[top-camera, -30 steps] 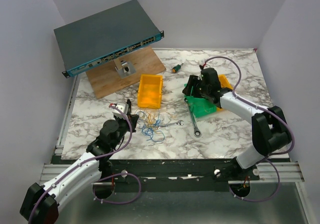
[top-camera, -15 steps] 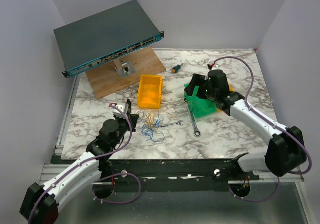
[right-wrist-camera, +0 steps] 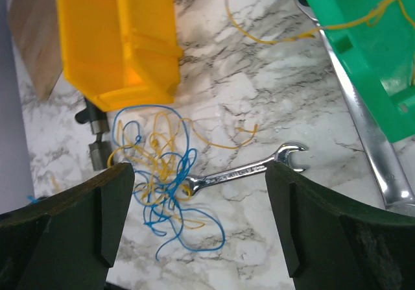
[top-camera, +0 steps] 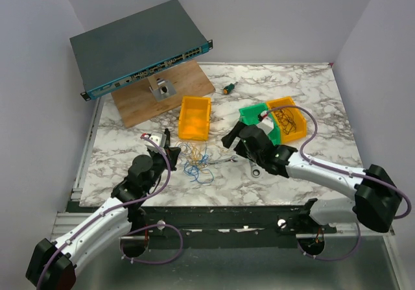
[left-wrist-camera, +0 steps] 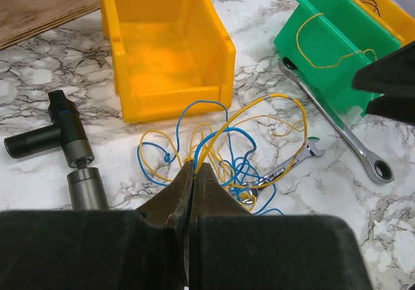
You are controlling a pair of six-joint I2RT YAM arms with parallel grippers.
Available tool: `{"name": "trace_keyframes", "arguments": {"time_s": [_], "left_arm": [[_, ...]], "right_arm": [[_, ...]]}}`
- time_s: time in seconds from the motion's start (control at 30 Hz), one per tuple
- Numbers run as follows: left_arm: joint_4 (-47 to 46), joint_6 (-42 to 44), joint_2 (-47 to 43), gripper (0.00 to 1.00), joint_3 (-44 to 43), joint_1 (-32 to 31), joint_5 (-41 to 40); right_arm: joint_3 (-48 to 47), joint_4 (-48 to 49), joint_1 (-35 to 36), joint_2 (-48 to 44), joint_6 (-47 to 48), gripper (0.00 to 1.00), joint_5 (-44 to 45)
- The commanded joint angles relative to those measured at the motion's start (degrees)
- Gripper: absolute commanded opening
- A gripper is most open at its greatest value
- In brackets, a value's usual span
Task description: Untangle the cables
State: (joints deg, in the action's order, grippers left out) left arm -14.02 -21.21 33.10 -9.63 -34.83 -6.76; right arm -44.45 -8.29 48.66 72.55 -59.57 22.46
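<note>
The cables lie as a loose tangle of thin blue and yellow wires on the marble table, in front of the yellow bin. My left gripper is at the tangle's left edge. In the left wrist view its jaws are shut on a few yellow and blue strands of the cables. My right gripper hovers open just right of the tangle. In the right wrist view it stands wide above the cables and a small wrench, holding nothing.
The small wrench touches the tangle's right side. A long ratchet wrench lies beside the green bin, which holds a yellow wire. Another yellow bin holds wires. A black fitting, a network switch and a screwdriver are nearby.
My right arm swung from over the green bin down and left to above the small wrench, and its jaws opened wide. The left gripper and the tangle stayed put.
</note>
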Motion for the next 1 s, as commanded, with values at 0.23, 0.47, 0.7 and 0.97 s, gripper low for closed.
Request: {"name": "trace_keyframes", "arguments": {"time_s": [0.23,0.47,0.7,0.97], "left_arm": [[-0.6,-0.1,-0.1,0.0,-1.1,0.3,2.1],[-0.3,-0.1,-0.4,0.0,-1.1,0.3,2.1],[-0.2,-0.1,-0.9,0.0,-1.0,0.3,1.8],[-0.4,-0.1,0.3,0.0,-1.4,0.3,2.2]], "right_arm": [[0.8,9.0,1.6,16.5,-25.0,0.86,26.2],[-5.7,9.3,1.0,25.0,-27.3,0.76,34.0],[-5.8,9.4,0.4,23.7,-27.5,0.72,36.4],[-6.7,9.4,-3.7,24.6,-26.6,0.38,31.9]]}}
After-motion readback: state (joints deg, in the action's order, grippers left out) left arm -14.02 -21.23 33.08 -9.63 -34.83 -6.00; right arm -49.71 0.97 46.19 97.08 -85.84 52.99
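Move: Draped over the left rim of the green bin, the yellow cable strand lies some 10 cm ahead of the right hand, 5 cm to its right and 7 cm below. The bin's middle is about 12 cm ahead and 11 cm right; the large wrench lies 4 cm ahead and 8 cm right, and the small wrench almost straight below, 2 cm left. From the left hand, the strand is roughly 13 cm ahead and 23 cm right. Dipping about 8 cm first, the right hand then reaches forward beside the green bin's left wall, some 9 cm in all, easing up a couple of centimetres and drifting 4 cm right towards the yellow strand. The wrist turns clockwise some 40 degrees on the way, and the wide-open fingers close to about half, a tip either side of the strand, not yet pinching. ##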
